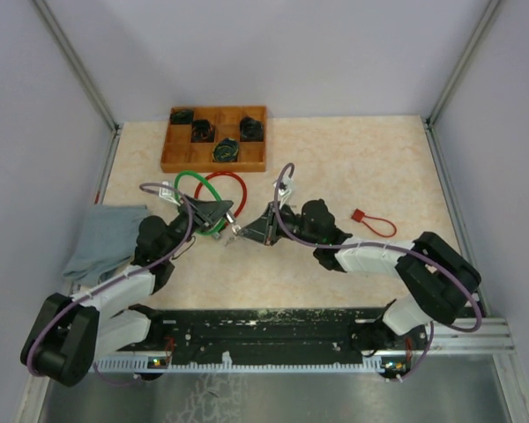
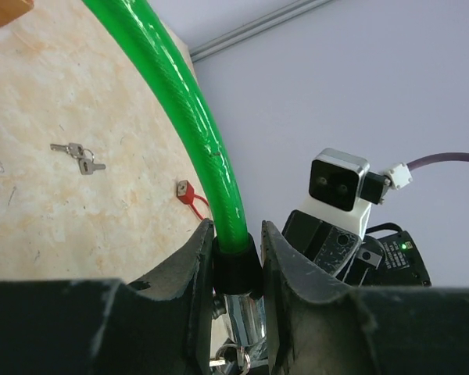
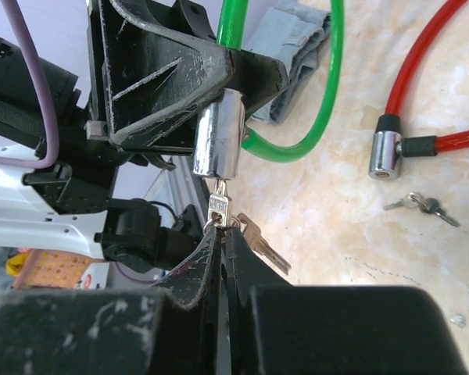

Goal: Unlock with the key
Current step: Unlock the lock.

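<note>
My left gripper (image 2: 238,250) is shut on the green cable lock (image 2: 195,133), its fingers clamping the black collar (image 2: 236,269) just above the chrome cylinder (image 3: 219,144). It holds the lock off the table. A small silver key (image 3: 219,207) sticks in the cylinder's lower end. My right gripper (image 3: 223,230) is shut, its tips pinching the bottom edge of that key's head at the ring. A second key (image 3: 262,242) dangles from the same ring. In the top view the two grippers (image 1: 219,211) (image 1: 238,231) meet tip to tip at mid-table.
A red cable lock (image 3: 384,154) lies on the table with its own keys (image 3: 422,205) beside it. A grey cloth (image 1: 106,238) lies at the left, a wooden compartment tray (image 1: 216,138) stands at the back, and a red tag (image 1: 370,220) lies to the right.
</note>
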Controlling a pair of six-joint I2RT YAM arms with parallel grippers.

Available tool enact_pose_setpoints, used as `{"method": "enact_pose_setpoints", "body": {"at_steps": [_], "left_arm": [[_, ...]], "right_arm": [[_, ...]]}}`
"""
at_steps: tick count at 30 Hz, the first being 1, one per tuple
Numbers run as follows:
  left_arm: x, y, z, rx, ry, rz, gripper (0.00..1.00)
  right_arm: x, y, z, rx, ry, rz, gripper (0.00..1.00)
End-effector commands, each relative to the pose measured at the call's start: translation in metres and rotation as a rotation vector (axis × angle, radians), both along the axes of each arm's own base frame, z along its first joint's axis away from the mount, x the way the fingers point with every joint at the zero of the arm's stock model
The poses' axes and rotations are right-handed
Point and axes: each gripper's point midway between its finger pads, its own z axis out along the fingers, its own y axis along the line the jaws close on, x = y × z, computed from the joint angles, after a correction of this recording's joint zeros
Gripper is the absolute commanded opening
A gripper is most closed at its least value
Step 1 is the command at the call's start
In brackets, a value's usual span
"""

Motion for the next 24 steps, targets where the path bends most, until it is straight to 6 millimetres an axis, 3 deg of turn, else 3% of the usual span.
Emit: {"method": "enact_pose_setpoints", "body": {"at_steps": [1,8,15,24], "left_arm": [[-0.026,-0.011,0.062,-0.109,-0.222,-0.116,0.00],[-0.026,-0.006,0.068,-0.078,-0.255,-0.080,0.00],[-0.018,-0.002,0.064,-0.122,-0.186,-0.039,0.00],[-0.012,-0.007,0.092,-0.183,-0.211,-0.030,0.00]], "right_arm": [[0.003,0.018,0.028,0.101,-0.010,0.040,0.03],[0.012,0.004,0.023,0.006,-0.103,-0.032,0.16],[0.012,-0.019,0.021,-0.049,-0.442,-0.073,0.34],[0.007,-0.007,0.057,0.153,-0.791,-0.090,0.39]]}}
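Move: The key stands in the green cable's lock at the right fingertips, its middle about 2 cm left and 1 cm forward at hand height; the lock body is some 3 cm forward and 4 cm left. From the left hand, the key lies about 5 cm back and 2 cm right, level. Loose keys lie roughly 7 cm forward, 4 cm left and 18 cm below the right hand. Right fingers open off the key, rolling forward-side-up 30 degrees; left hand raises the lock about 4 cm. ##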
